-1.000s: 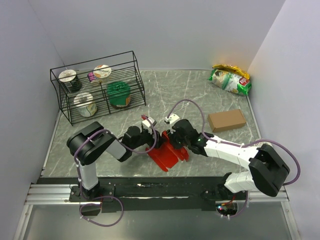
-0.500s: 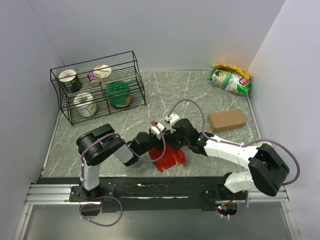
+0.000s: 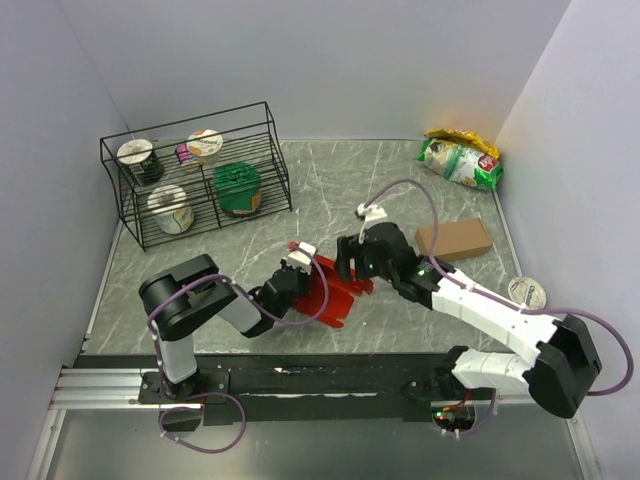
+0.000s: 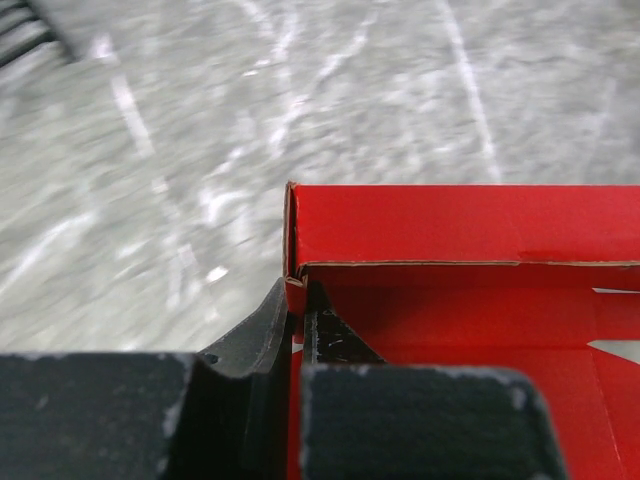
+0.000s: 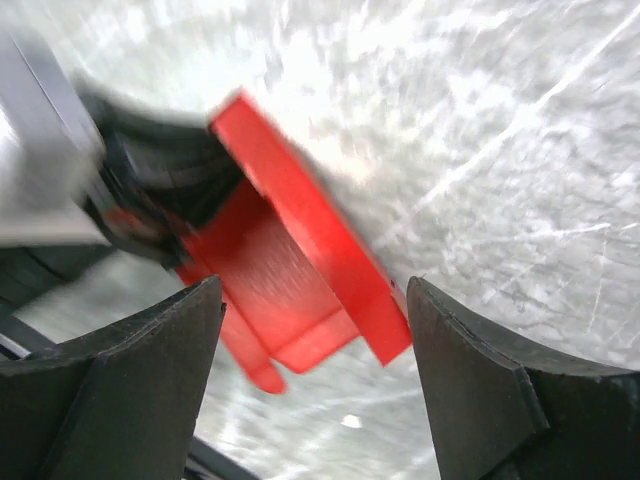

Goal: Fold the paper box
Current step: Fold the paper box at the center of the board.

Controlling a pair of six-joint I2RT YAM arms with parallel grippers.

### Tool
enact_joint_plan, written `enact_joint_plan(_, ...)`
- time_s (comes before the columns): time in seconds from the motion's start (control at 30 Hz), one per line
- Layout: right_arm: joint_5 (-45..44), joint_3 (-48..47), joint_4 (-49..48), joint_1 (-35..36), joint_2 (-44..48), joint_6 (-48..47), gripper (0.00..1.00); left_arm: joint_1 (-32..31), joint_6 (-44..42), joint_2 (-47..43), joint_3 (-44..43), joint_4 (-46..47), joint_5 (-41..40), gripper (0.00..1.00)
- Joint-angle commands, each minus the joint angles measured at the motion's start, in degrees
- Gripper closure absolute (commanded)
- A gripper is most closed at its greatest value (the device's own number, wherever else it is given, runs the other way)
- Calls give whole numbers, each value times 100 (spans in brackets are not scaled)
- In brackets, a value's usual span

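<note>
The red paper box (image 3: 338, 290) lies partly folded on the marble table between the two arms. My left gripper (image 3: 300, 270) is shut on the box's left side wall; in the left wrist view that gripper (image 4: 297, 312) pinches the thin red wall of the box (image 4: 450, 230) near its corner. My right gripper (image 3: 350, 262) hovers just right of the box, open. The right wrist view has the box (image 5: 290, 270) lying beyond its wide-apart fingers (image 5: 150, 380), with nothing between them in that gripper (image 5: 315, 290).
A black wire rack (image 3: 195, 175) with several cups stands at the back left. A brown cardboard box (image 3: 454, 241) and a snack bag (image 3: 460, 160) lie to the right. A round lid (image 3: 527, 291) rests beside the right arm.
My left gripper has shut on the box's wall. My right gripper has opened, let go and risen. The box has shifted and tilted.
</note>
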State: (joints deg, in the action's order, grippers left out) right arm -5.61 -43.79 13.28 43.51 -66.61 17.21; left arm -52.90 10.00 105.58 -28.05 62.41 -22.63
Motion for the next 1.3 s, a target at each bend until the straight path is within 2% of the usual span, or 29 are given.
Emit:
enact_joint_plan(0.0, -486, -761, 666, -44, 298, 1579, 19, -185, 160, -407, 168, -325, -1127, 95)
enact_joint_plan(0.13, -353, -1000, 1070, -79, 140, 2548, 20, -255, 221, -407, 195, -353, -1427, 96)
enact_joint_plan(0.2, -179, -913, 1046, -175, 69, 2874, 25, -273, 248, -389, 256, -291, -1498, 96)
enact_joint_plan(0.3, 235, -667, 887, -439, 60, 3164, 30, -299, 283, -354, 248, -273, -1621, 96)
enact_joint_plan(0.4, 402, -377, 747, -580, 78, 3384, 31, -334, 274, -328, 256, -221, -1683, 96)
enact_joint_plan(0.7, 1009, 63, -289, -826, -273, 3719, 36, -387, 266, -292, 300, -133, -1788, 96)
enact_joint_plan(1.0, 868, -33, -54, -861, -511, 3728, 42, -405, 274, -301, 292, -159, -1824, 96)
enact_joint_plan(1.27, 780, 151, -325, -861, -652, 3789, 43, -414, 248, -292, 292, -142, -1824, 96)
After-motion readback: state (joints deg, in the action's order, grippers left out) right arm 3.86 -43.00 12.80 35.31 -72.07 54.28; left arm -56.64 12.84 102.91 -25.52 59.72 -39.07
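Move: My left hand still pinches the left end of the paper box's far wall; the box's middle lies about 8 cm to its right, 5 cm back and 3 cm below. From my open right hand that middle is roughly 3 cm back, 3 cm left and 11 cm below, while the right end flap is about 4 cm right, 1 cm ahead and 9 cm down. The brown carton sits some 26 cm right, 9 cm ahead and 11 cm below. I rise about 5 cm more with my right hand, then sink about 7 cm towards the paper box's right end, rolling the gripper some 45 degrees about its fingers, clockwise seen from the wrist, and partly narrowing the gap. My left hand keeps its pinch on the corner, drawing it about 4 cm left while turning counter-clockwise, then holds. ##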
